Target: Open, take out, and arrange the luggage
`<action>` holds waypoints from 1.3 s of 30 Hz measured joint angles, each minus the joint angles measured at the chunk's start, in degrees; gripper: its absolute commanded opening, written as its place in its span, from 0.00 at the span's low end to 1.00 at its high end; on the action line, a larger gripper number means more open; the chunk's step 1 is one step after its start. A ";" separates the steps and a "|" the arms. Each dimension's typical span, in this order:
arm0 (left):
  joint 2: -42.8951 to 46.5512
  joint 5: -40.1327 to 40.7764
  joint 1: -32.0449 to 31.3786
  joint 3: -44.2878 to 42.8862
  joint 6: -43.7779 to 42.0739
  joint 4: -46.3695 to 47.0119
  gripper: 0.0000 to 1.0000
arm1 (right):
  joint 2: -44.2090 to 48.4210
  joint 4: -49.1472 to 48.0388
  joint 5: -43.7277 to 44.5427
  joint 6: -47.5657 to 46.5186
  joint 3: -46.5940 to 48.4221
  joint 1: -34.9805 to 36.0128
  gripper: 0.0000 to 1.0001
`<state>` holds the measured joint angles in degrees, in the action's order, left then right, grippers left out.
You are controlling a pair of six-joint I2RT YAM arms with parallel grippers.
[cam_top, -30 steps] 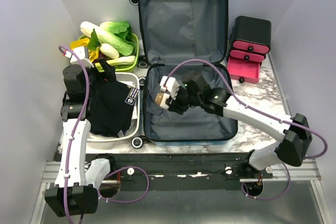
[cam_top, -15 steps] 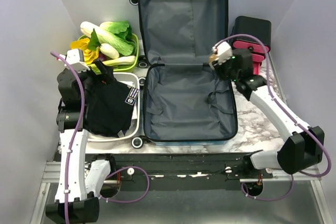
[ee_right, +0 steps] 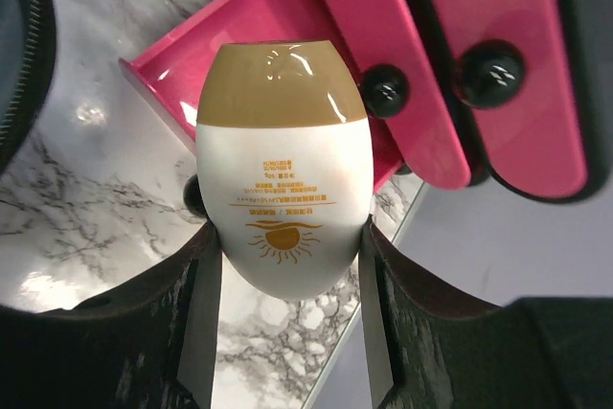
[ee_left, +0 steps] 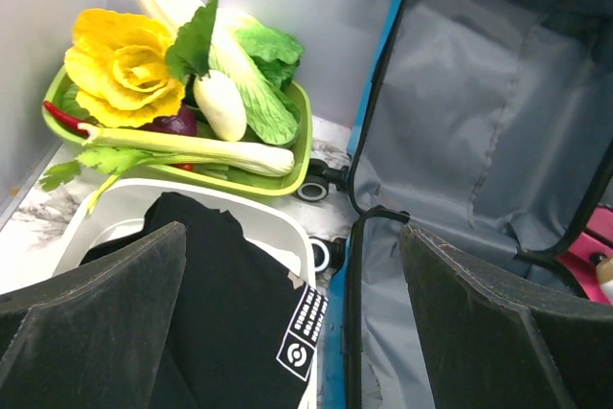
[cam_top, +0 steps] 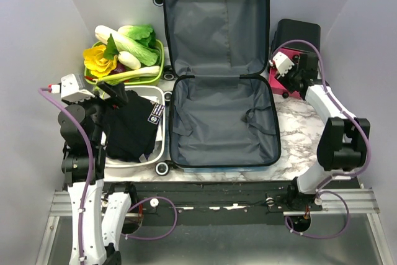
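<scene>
The luggage (cam_top: 217, 91) lies open in the middle of the table, lid up at the back, its grey lining (ee_left: 479, 122) bare. My right gripper (ee_right: 287, 246) is shut on a white bottle (ee_right: 283, 170) with a tan cap and a sun print. It holds the bottle just over the open pink drawer (ee_right: 182, 74) at the right; in the top view the gripper (cam_top: 291, 74) sits at that drawer. My left gripper (ee_left: 292, 237) is open and empty above the black garment (ee_left: 220, 313) in the white bin (cam_top: 158, 94).
A black box with pink drawers (cam_top: 298, 38) stands at the back right by the wall. A green tray (cam_top: 158, 69) of toy vegetables sits back left, behind the bin. Marble tabletop (cam_top: 304, 128) shows to the right of the luggage.
My right arm swung from inside the luggage out to the right, carrying the bottle to the pink drawer. My left arm pulled back toward the near left, still open.
</scene>
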<state>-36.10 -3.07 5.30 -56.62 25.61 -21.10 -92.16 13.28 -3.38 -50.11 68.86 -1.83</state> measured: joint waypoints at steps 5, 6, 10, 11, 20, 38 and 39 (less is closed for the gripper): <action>1.49 3.82 0.00 0.07 1.53 -2.75 0.99 | -8.92 -0.85 -1.05 -5.07 4.15 -1.22 0.01; 1.64 4.22 0.00 0.09 1.81 -3.30 0.99 | -10.14 -1.60 -1.14 -5.51 4.83 -1.31 0.02; 2.40 5.49 0.00 0.28 2.99 -4.92 0.99 | -13.31 -4.20 -1.46 -7.30 6.86 -1.40 0.08; 2.62 5.86 0.00 0.42 3.30 -5.07 0.99 | -13.86 -4.81 -1.46 -7.96 7.19 -1.40 0.11; 3.32 7.63 0.00 0.63 5.57 -5.27 0.99 | -17.05 -6.14 -1.40 -12.48 7.54 -2.05 0.52; 8.59 7.80 0.00 2.12 6.05 -4.87 0.99 | -13.62 -3.87 -0.42 -13.53 4.81 -2.47 0.81; 8.85 7.80 0.00 2.12 5.92 -4.87 0.99 | -12.66 -3.78 -0.44 -12.83 4.11 -2.47 0.81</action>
<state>-27.24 4.73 5.30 -54.50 31.53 -25.98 -104.81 9.50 -3.81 -62.94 72.97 -4.29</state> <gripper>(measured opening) 0.988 0.804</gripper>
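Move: The open pink drawer lies some 8 cm ahead of the right hand, 2 cm to its right and 9 cm below; that hand still holds the white-and-gold bottle. Its cabinet is centred about 17 cm ahead, 4 cm right and 5 cm below. The suitcase's empty lower half is centred roughly 23 cm left, 8 cm back and 12 cm down. From the left hand the drawer is around 25 cm ahead, 60 cm right and 29 cm below. Forward and down, about 6 cm each, and slightly right, the right hand carries the bottle into the open drawer, rolling some 10 degrees with its left side dipping. There it holds still, opens its fingers to let go, then backs off a couple of centimetres and starts to rise. The open, empty left hand draws back about 4 cm, drifting left. ##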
